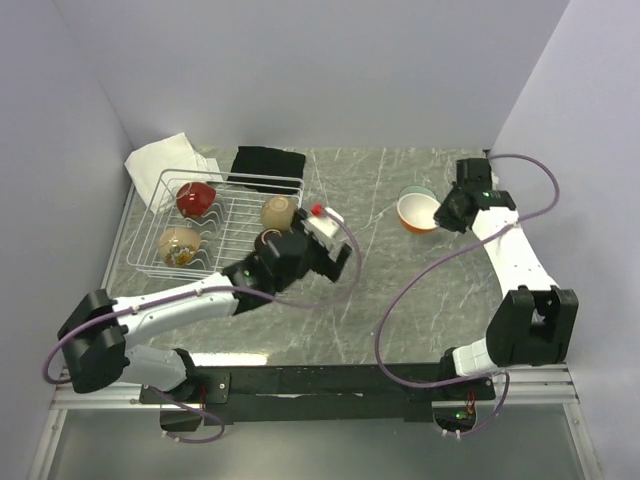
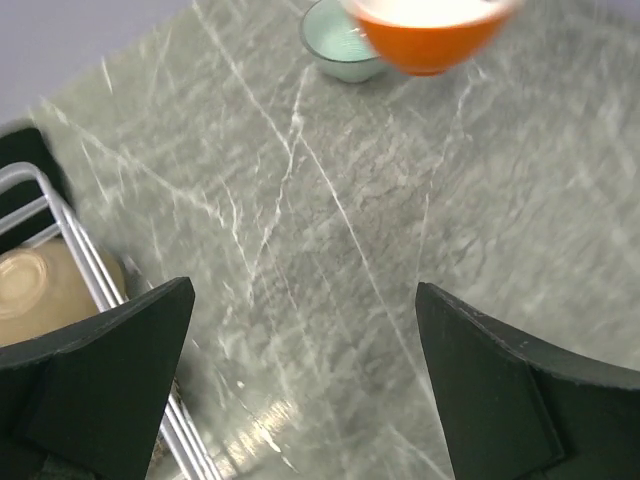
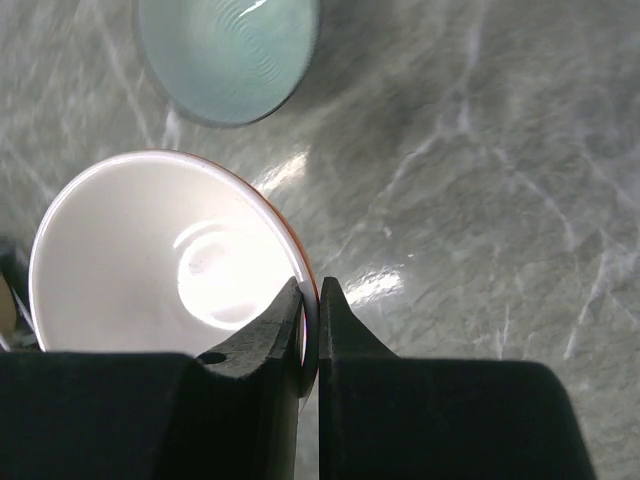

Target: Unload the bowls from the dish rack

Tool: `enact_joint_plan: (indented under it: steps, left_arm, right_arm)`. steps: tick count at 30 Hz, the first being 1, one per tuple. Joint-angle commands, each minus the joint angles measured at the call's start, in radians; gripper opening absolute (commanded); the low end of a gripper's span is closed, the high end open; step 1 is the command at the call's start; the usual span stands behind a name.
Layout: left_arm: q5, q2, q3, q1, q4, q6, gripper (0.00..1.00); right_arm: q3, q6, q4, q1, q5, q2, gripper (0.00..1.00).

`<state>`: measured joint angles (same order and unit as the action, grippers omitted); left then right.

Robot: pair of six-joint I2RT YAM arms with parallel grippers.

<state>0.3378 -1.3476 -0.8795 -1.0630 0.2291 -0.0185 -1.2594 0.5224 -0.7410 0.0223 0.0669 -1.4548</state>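
Note:
The white wire dish rack (image 1: 150,262) stands at the left of the table. In it are a dark red bowl (image 1: 196,198), a tan-brown bowl (image 1: 181,244), a beige bowl (image 1: 279,211) and a dark brown bowl (image 1: 268,241). My left gripper (image 2: 305,385) is open and empty just right of the rack, over bare table, with the beige bowl (image 2: 40,290) at its left. At the far right my right gripper (image 3: 311,300) is shut on the rim of the orange bowl (image 3: 160,260), white inside. A pale teal bowl (image 3: 228,50) sits on the table just beyond it.
A white cloth (image 1: 160,160) and a black cloth (image 1: 267,162) lie behind the rack. Purple walls close in the table on the left, back and right. A stretch of marble table (image 1: 370,270) separates the rack from the two bowls on the right.

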Motion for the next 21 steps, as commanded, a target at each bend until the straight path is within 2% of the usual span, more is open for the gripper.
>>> enact_joint_plan:
  steps: [1,6,12,14,21]
  left_arm:
    - [-0.190,0.088,-0.084,0.139,-0.189,0.304,0.99]
    - [-0.319,0.153,-0.121,0.343,-0.321,0.454,0.99]
    - [-0.457,0.203,-0.122,0.575,-0.427,0.528,1.00]
    - [-0.464,0.223,-0.111,0.626,-0.447,0.529,0.99]
    - [-0.382,0.271,-0.090,0.667,-0.519,0.522,0.99]
  right_arm:
    - [0.090,0.126,0.164,-0.099,0.066,0.096,0.00]
    - [0.233,0.238,0.267,-0.209,0.135,0.140,0.00]
    - [0.353,0.271,0.385,-0.301,0.232,0.148,0.00]
    - [0.361,0.271,0.416,-0.321,0.222,0.136,0.00]
    - [0.336,0.235,0.474,-0.369,0.212,0.013,0.00]
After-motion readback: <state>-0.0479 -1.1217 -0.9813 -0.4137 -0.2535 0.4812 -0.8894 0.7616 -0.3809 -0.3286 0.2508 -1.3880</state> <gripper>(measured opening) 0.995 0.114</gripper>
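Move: The left hand, open and empty, has the dark bowl in the rack about 18 cm to its left, 9 cm ahead and 16 cm below; the brown bowl stands some 11 cm beyond the dark one. The right hand pinches the orange bowl's rim, its middle 6 cm left of the fingers, 1 ahead and 3 below. Its bare spot is roughly 11 cm right, 1 ahead and 14 below; the green bowl is 14 ahead, 1 left and 13 below. Rightward and down, easing slightly back, the right hand carries the orange bowl about 15 cm away from the green bowl towards the clear table on the right, turning clockwise nearly 40 degrees with the rim still pinched. Leftward and forward, the left hand sweeps back some 17 cm to the rack's right end, rising a little, turning counter-clockwise and tipping down, fingers staying wide open. ##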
